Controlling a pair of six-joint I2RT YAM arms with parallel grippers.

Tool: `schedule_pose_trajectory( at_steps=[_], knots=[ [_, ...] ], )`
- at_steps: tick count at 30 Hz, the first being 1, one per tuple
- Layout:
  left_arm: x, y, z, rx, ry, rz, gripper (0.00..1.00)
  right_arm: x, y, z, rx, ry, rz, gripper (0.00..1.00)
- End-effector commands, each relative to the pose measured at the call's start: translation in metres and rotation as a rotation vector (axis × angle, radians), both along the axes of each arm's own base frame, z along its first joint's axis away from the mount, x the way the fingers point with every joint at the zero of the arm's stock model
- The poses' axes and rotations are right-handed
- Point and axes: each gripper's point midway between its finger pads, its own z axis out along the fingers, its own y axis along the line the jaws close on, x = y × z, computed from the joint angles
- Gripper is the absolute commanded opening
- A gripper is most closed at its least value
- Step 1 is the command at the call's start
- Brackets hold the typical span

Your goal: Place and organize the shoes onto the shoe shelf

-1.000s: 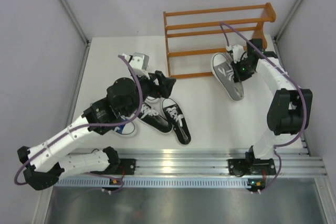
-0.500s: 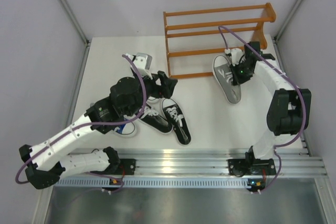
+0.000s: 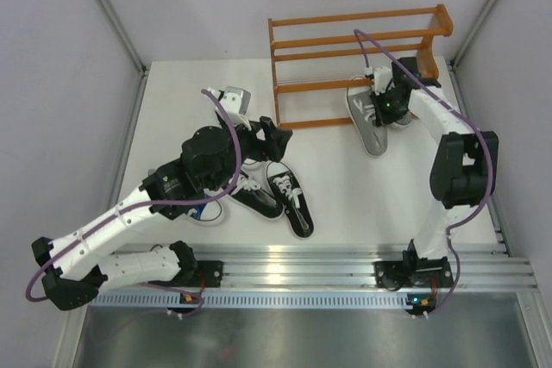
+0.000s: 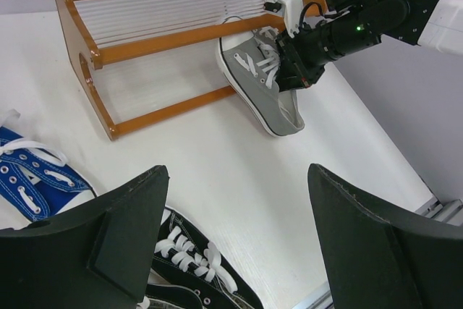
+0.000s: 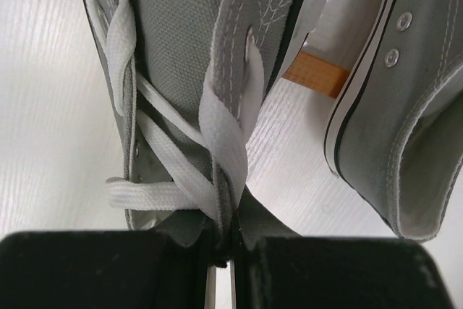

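Note:
The orange-brown shoe shelf (image 3: 358, 49) stands at the back of the table. My right gripper (image 3: 384, 109) is shut on the laced throat of a grey shoe (image 3: 369, 131), whose toe points into the shelf's lowest tier (image 4: 170, 110). The right wrist view shows the pinch (image 5: 224, 251) on that grey shoe (image 5: 181, 48), with a second grey shoe (image 5: 405, 135) just to its right. My left gripper (image 3: 272, 135) hangs open over two black shoes (image 3: 289, 200), holding nothing. A blue shoe (image 4: 29, 186) lies left of them, partly under my left arm.
The white table (image 3: 345, 204) ends at a metal rail (image 3: 293, 265) by the arm bases. Grey walls close in on both sides. The shelf's left end post (image 4: 76, 63) stands close in front of my left gripper (image 4: 239, 208).
My right gripper has carried the grey shoe up and left, so its toe now reaches the shelf's bottom tier. The left arm has shifted only slightly.

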Motion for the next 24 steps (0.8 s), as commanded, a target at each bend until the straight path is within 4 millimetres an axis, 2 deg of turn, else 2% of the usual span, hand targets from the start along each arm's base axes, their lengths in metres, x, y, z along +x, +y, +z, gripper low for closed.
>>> schedule_pose_trajectory(
  at_steps=[1, 6, 12, 13, 14, 15, 16, 18, 19, 20, 22, 23, 24],
  knots=[
    [0.001, -0.001, 0.015, -0.053, -0.029, 0.0, 0.83, 0.039, 0.018, 0.041, 0.033, -0.177, -0.011, 0.0],
    [0.001, -0.001, 0.014, -0.058, -0.024, 0.0, 0.83, 0.058, 0.02, 0.05, 0.042, -0.24, -0.086, 0.01],
    [0.001, -0.006, 0.011, -0.055, -0.016, -0.013, 0.83, 0.061, 0.028, 0.045, 0.101, -0.248, -0.113, 0.41],
    [0.001, -0.006, 0.012, -0.057, -0.018, -0.013, 0.83, 0.059, 0.028, 0.049, 0.106, -0.255, -0.11, 0.51],
    [0.001, -0.007, 0.013, -0.057, -0.018, -0.014, 0.83, 0.057, 0.028, 0.052, 0.106, -0.262, -0.103, 0.56],
    [0.001, -0.006, 0.013, -0.059, -0.019, -0.014, 0.83, 0.051, 0.028, 0.051, 0.103, -0.261, -0.082, 0.61],
    [0.0, -0.005, 0.014, -0.061, -0.021, -0.013, 0.83, 0.047, 0.027, 0.064, 0.106, -0.29, -0.068, 0.68],
    [0.0, -0.004, 0.015, -0.065, -0.023, -0.011, 0.83, 0.038, 0.028, 0.071, 0.116, -0.3, -0.013, 0.72],
    [-0.001, -0.002, 0.017, -0.068, -0.026, -0.01, 0.83, 0.031, 0.028, 0.081, 0.123, -0.312, 0.013, 0.74],
    [-0.001, -0.001, 0.017, -0.07, -0.029, -0.009, 0.83, 0.02, 0.027, 0.08, 0.126, -0.281, 0.045, 0.74],
    [-0.002, 0.001, 0.019, -0.075, -0.033, -0.006, 0.83, 0.003, 0.035, 0.09, 0.138, -0.302, 0.215, 0.75],
    [-0.002, 0.002, 0.018, -0.072, -0.033, -0.004, 0.83, -0.003, 0.035, 0.088, 0.094, -0.328, 0.36, 0.76],
    [-0.003, 0.003, 0.017, -0.071, -0.033, -0.004, 0.83, -0.022, 0.041, 0.077, 0.118, -0.28, 0.438, 0.76]
  ],
)
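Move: The right hand pinches the grey shoe's tongue. Its place on the shoe shelf's lowest tier is about 2 cm ahead of the right hand, 4 cm left and 5 cm below. The bottom rail crosses about 3 cm straight ahead and 8 cm below; the other grey shoe is 6 cm ahead, 6 cm right, 5 cm below. From the left hand, that place lies some 24 cm ahead, 27 cm right and 29 cm below. Push the right hand on forward about 4 cm into the shelf, easing a little left, and open the fingers wide on the way to let go of the shoe's tongue. Then draw up and back off the shoe, some 4 cm up and 3 cm back, while the fingertips tip forward roughly 10 degrees. ##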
